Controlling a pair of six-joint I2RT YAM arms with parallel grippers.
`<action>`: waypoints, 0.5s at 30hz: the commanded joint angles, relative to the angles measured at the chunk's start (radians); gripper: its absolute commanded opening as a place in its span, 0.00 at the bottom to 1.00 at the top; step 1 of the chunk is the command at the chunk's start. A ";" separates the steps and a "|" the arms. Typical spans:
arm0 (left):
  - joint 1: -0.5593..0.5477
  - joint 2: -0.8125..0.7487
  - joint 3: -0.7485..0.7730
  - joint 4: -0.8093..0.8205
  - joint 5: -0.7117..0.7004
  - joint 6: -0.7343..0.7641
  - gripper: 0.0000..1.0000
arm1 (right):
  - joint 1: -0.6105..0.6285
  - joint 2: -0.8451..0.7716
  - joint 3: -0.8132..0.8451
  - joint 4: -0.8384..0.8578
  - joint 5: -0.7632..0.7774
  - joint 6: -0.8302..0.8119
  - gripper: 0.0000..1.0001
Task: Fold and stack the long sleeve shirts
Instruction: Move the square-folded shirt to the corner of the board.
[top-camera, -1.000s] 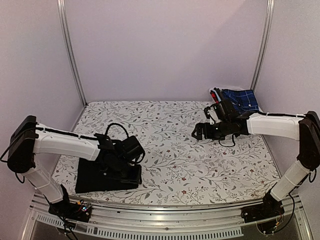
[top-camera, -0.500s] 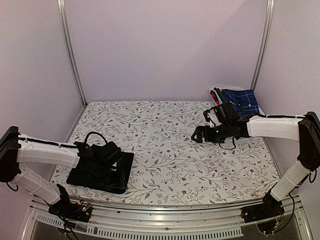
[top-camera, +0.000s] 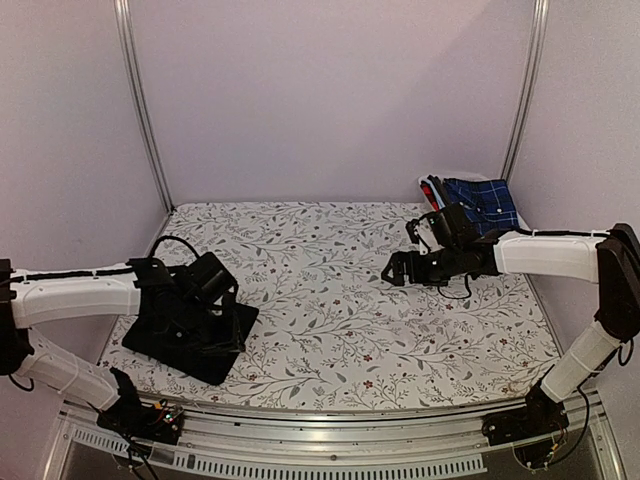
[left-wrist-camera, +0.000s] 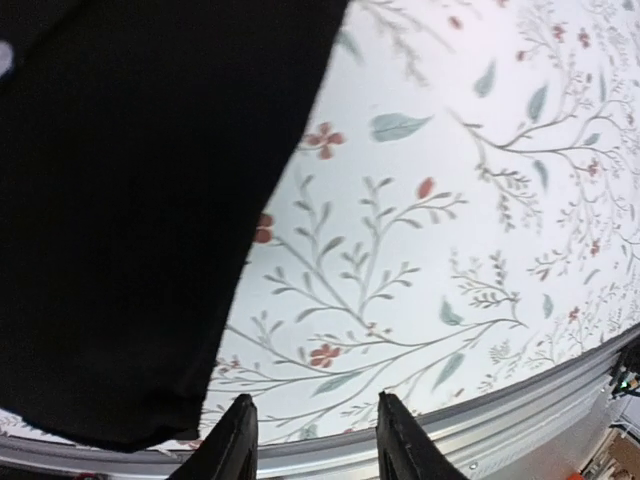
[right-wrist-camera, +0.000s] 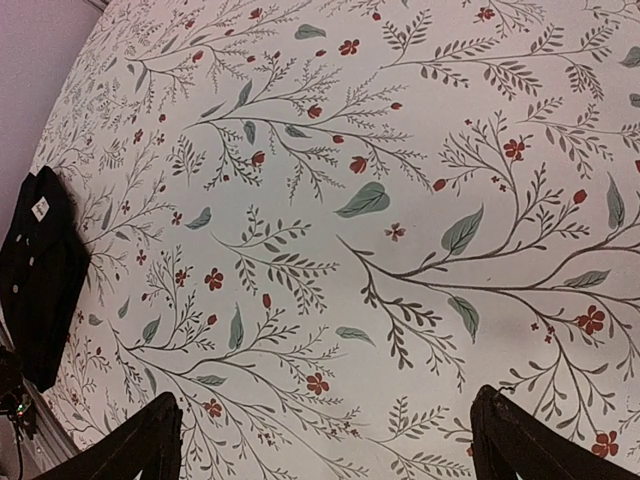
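Observation:
A folded black long sleeve shirt lies at the table's front left, turned at an angle. In the left wrist view it fills the left side. In the right wrist view it is small at the left edge, with pale buttons. My left gripper hovers over the shirt's right part. It is open and empty, with its fingers beside the shirt's edge near the table's front rail. My right gripper is open wide and empty above bare tablecloth right of centre.
A white basket at the back right corner holds a blue plaid cloth and something red. The metal front rail runs along the table's near edge. Metal frame posts stand at the back corners.
The left arm has swung left and the black shirt has slid left with it and turned at an angle. The right arm has barely moved.

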 joint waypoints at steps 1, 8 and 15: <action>-0.054 0.093 0.147 -0.045 -0.036 0.061 0.40 | -0.004 -0.037 -0.012 0.009 0.002 -0.005 0.99; 0.009 0.307 0.238 0.100 -0.040 0.187 0.41 | -0.004 -0.052 -0.014 -0.001 0.010 0.001 0.99; 0.108 0.486 0.306 0.235 -0.030 0.277 0.41 | -0.003 -0.075 -0.016 -0.015 0.012 0.009 0.99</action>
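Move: The square-folded shirt lies aslant on the board, its middle about 9 cm to the left hand's left, 5 cm ahead and 5 cm below. Its near right corner is some 4 cm left and 5 cm back of that hand; its far right corner is about 12 cm ahead and 3 cm right. From the right hand, the shirt's middle is roughly 37 cm left, 12 cm back and 10 cm below. Touching nothing that can be made out, the left hand heads for the shirt's far right corner, about 8 cm forward and 5 cm right. It first rises some 2 cm while swinging right, then sinks about 5 cm as it runs on forward, ending low over bare board just outside the shirt's right edge. The fingers stay part open, pointing down, with a slight clockwise turn. ##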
